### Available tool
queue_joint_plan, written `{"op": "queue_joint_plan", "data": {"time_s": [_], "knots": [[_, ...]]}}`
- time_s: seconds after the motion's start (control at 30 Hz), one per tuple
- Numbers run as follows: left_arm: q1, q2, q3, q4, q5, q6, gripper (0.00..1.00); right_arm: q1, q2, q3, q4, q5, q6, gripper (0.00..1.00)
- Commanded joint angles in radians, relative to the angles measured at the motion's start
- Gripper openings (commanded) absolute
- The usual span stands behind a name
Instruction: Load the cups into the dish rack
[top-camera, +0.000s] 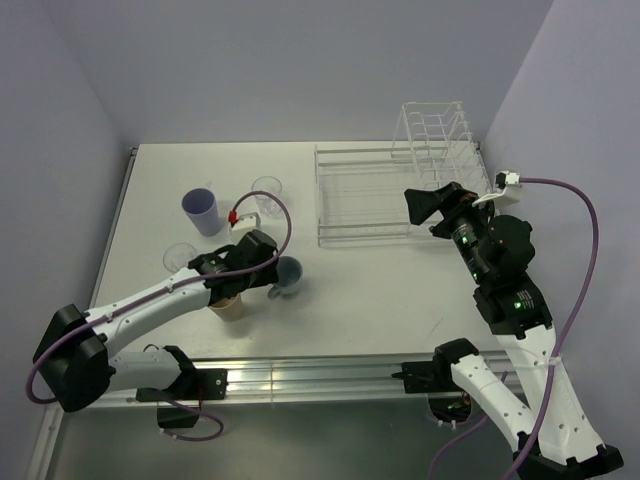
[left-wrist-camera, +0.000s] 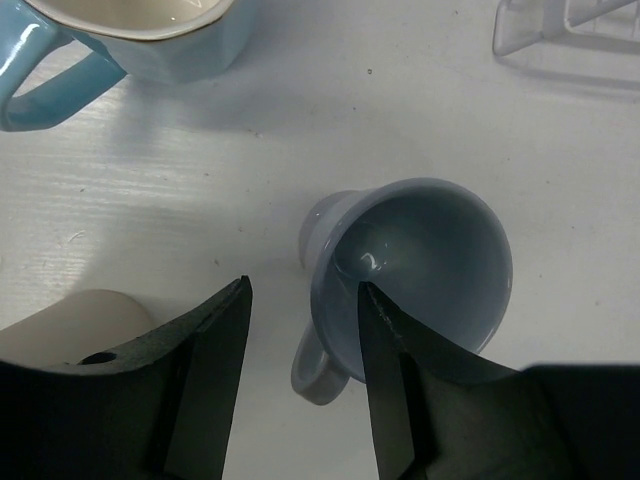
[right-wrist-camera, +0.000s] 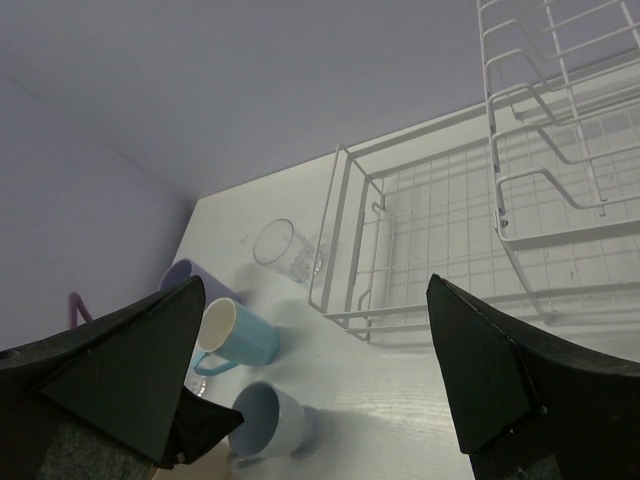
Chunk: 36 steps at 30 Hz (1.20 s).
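A grey-blue handled mug (left-wrist-camera: 425, 265) stands on the table (top-camera: 380, 290); in the top view it (top-camera: 289, 273) is just right of my left gripper (top-camera: 262, 262). My left gripper (left-wrist-camera: 303, 283) is open, low over the mug, and its fingers straddle the mug's near wall and handle (left-wrist-camera: 315, 368). A light blue mug (left-wrist-camera: 150, 40) with a cream inside lies just beyond. A tan cup (top-camera: 230, 305) sits under the left arm. A lavender tumbler (top-camera: 200, 212) and two clear glasses (top-camera: 267, 192) (top-camera: 180, 257) stand behind. My right gripper (right-wrist-camera: 316, 283) is open and empty above the front right of the white dish rack (top-camera: 380, 195).
The rack's tall dividers (top-camera: 433, 130) stand at its far right, close to the right wall. The table's left edge rail (top-camera: 118, 215) runs beside the cups. The right arm's purple cable (top-camera: 585, 215) loops past the rack's right side.
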Motion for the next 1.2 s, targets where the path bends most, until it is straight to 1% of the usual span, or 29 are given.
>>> {"op": "queue_joint_plan", "data": {"time_s": [0.0,0.07,0.17,0.2,0.27,0.3,0.37,0.47,0.5,0.6,0.7,0.77,0.8,0.9,0.97,1.0,1.03,1.07,1.1,1.13,1.17], "knots": [[-0.008,0.021,-0.009,0.061,-0.030,-0.027,0.52,-0.004,-0.009,0.010,0.012,0.010,-0.007,1.00],[-0.006,0.048,-0.009,0.068,-0.036,-0.033,0.51,-0.004,-0.010,0.010,0.008,0.014,-0.010,1.00],[-0.006,0.078,-0.010,0.085,-0.039,-0.032,0.45,-0.004,-0.017,0.007,0.007,0.017,-0.010,1.00],[-0.006,0.090,-0.009,0.088,-0.038,-0.030,0.41,-0.004,-0.017,0.005,0.007,0.017,-0.010,1.00],[-0.007,0.098,-0.012,0.094,-0.036,-0.030,0.36,-0.004,-0.018,0.007,0.005,0.014,-0.008,1.00],[-0.006,0.102,-0.013,0.098,-0.036,-0.030,0.30,-0.004,-0.017,0.008,0.005,0.014,-0.008,1.00],[-0.006,0.101,-0.022,0.101,-0.035,-0.032,0.25,-0.004,-0.017,0.008,0.002,0.014,-0.008,1.00],[-0.006,0.088,-0.033,0.110,-0.029,-0.027,0.13,-0.004,-0.018,0.008,0.001,0.013,-0.008,1.00],[-0.006,0.084,-0.033,0.110,-0.027,-0.024,0.00,-0.004,-0.018,0.008,0.001,0.011,-0.010,1.00],[-0.006,0.059,-0.022,0.111,0.006,0.000,0.00,-0.004,-0.017,0.016,-0.001,0.007,-0.010,1.00],[-0.006,-0.031,0.013,0.098,0.058,0.025,0.00,-0.004,-0.017,0.027,-0.007,-0.012,-0.018,1.00],[-0.004,-0.073,0.073,0.087,0.097,0.046,0.00,-0.004,-0.017,0.027,0.001,-0.026,-0.018,1.00],[-0.004,-0.108,0.096,0.084,0.144,0.052,0.00,-0.002,-0.017,0.028,0.004,-0.035,-0.019,1.00],[0.011,-0.158,0.212,0.102,0.226,0.068,0.00,-0.002,-0.017,0.025,0.036,-0.107,-0.021,1.00],[0.029,-0.180,0.238,0.142,0.341,0.072,0.00,-0.004,-0.014,0.019,0.056,-0.182,-0.022,1.00],[0.066,-0.195,0.255,0.194,0.385,0.069,0.00,-0.002,-0.011,0.016,0.068,-0.211,-0.022,1.00],[0.084,-0.200,0.261,0.223,0.495,0.063,0.00,-0.002,-0.007,0.011,0.096,-0.272,-0.022,1.00],[0.107,-0.203,0.263,0.255,0.551,0.056,0.00,-0.002,0.000,0.007,0.114,-0.303,-0.016,1.00],[0.158,-0.205,0.258,0.322,0.606,0.042,0.00,-0.002,0.006,0.004,0.131,-0.338,-0.013,1.00],[0.181,-0.205,0.251,0.363,0.661,0.002,0.00,-0.002,0.011,-0.005,0.171,-0.374,-0.008,1.00],[0.209,-0.202,0.239,0.412,0.779,-0.023,0.00,-0.002,0.020,-0.010,0.194,-0.445,0.008,1.00]]}}
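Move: The grey-blue mug stands just off the left fingertips, its middle about 4 cm to the right, 2 cm ahead and 5 cm lower, so its left wall lies under the open fingers. The light-blue mug is some 11 cm ahead and 5 cm left of them, the tan cup about 3 cm back and 10 cm left, the rack's near left corner roughly 11 cm ahead and 12 cm right. From the right hand the grey-blue mug lies about 31 cm left, level fore and aft, some 30 cm below. Lower the left gripper about 2.5 cm over the grey-blue mug's left wall, one finger inside, and close to pinch it. Then lift fast, over 20 cm, veering right towards the rack and rolling the wrist some 30 degrees so the fingers swing rightward. Late on, swing the open right hand about 4 cm left, turning counter-clockwise. ##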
